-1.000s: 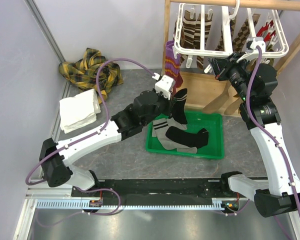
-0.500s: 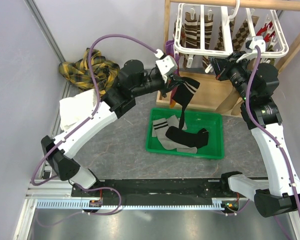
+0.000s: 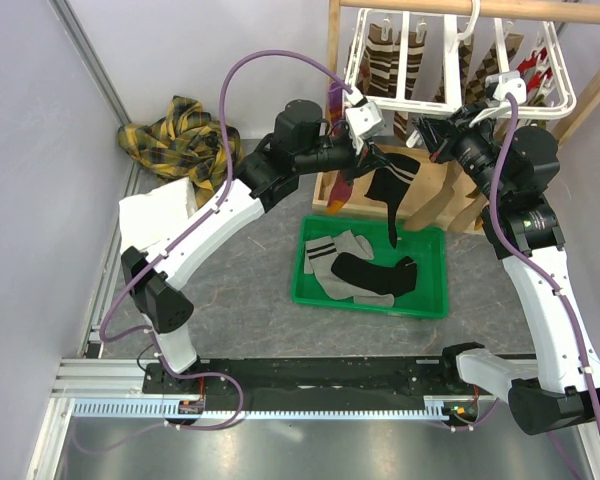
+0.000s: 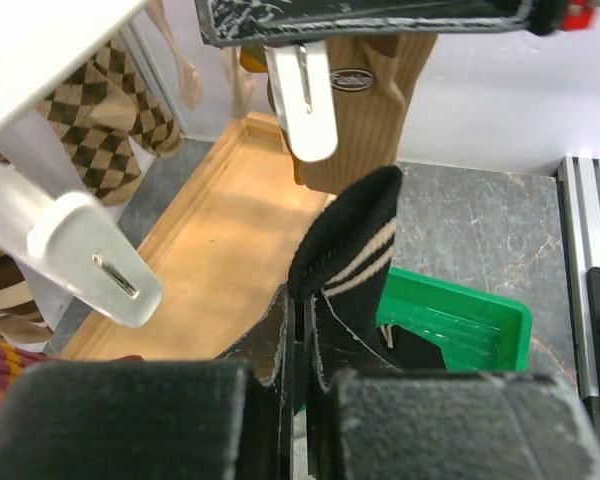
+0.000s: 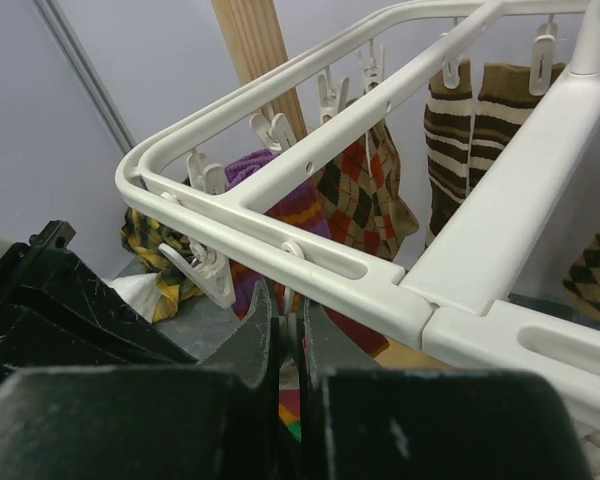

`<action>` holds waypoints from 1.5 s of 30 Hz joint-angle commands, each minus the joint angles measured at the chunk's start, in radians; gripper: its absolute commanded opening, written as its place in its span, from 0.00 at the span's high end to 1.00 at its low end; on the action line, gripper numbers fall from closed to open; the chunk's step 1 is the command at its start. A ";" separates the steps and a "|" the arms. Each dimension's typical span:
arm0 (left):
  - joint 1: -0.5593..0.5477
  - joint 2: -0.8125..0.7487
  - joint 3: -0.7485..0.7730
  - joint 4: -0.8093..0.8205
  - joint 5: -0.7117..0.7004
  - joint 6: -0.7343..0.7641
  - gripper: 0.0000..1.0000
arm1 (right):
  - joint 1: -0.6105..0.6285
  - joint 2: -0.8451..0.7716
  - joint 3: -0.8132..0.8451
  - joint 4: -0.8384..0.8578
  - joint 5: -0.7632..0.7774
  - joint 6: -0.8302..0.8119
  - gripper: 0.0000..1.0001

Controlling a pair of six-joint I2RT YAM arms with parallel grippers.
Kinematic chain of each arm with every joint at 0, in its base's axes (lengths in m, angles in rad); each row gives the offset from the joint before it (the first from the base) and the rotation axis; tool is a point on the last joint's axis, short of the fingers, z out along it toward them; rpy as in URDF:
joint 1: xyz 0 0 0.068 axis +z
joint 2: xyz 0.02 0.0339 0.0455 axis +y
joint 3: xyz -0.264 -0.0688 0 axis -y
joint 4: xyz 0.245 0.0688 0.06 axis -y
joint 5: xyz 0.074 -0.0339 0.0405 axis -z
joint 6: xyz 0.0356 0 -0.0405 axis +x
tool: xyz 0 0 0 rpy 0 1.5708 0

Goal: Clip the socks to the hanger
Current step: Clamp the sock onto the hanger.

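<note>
The white hanger (image 3: 378, 103) hangs from a wooden frame at the back, with brown striped and checked socks (image 3: 385, 60) clipped to it. My left gripper (image 3: 372, 150) is shut on the cuff of a black sock with pale bands (image 3: 392, 190), held just below the hanger's front edge. In the left wrist view the sock (image 4: 355, 230) sticks up from the gripper (image 4: 302, 330), below two white clips (image 4: 305, 95). My right gripper (image 3: 432, 135) is shut on a dangling clip (image 5: 291, 305) under the hanger's front bar (image 5: 280, 235).
A green tray (image 3: 430, 300) below holds a grey sock (image 3: 330, 265) and a black sock (image 3: 375, 272). A yellow plaid cloth (image 3: 180, 135) and a folded white towel (image 3: 160, 210) lie at the left. The wooden frame post (image 3: 332, 60) stands beside my left gripper.
My left arm has lifted the black sock out of the tray, up and to the right, to the hanger's front edge. The right arm has stayed still on its clip.
</note>
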 commanded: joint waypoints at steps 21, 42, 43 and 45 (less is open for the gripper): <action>-0.009 0.042 0.194 -0.083 -0.070 -0.005 0.98 | 0.018 -0.017 -0.008 -0.032 -0.259 -0.046 1.00; -0.011 0.031 0.243 -0.094 -0.032 -0.048 0.98 | 0.020 -0.030 -0.027 -0.032 -0.222 -0.059 1.00; -0.011 0.033 0.243 -0.094 -0.034 -0.048 0.98 | 0.020 -0.030 -0.027 -0.031 -0.228 -0.058 1.00; -0.012 0.034 0.254 -0.093 -0.035 -0.052 0.98 | 0.020 -0.026 -0.024 -0.028 -0.253 -0.050 1.00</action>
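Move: The open clip, held by the right fingers at the hanger's front bar, has its mouth about 6 cm above the left hand, some 5 cm to its right and 1 cm ahead. An empty clip hangs about 4 cm ahead of the left hand, level sideways and 4 cm up; the purple sock hangs some 6 cm left, 4 cm ahead and 3 cm lower. From the right hand, the black sock's cuff is about 6 cm left, 1 cm back and 7 cm down. The black sock's striped cuff, still pinched in the left fingers, is lifted about 5 cm almost straight up to the mouth of the open clip, with a short pause a little past halfway. Meanwhile the right hand keeps its squeeze on the clip and brings it 1.5 cm left and 1 cm back towards the cuff, turning slightly counter-clockwise, then holds there. ##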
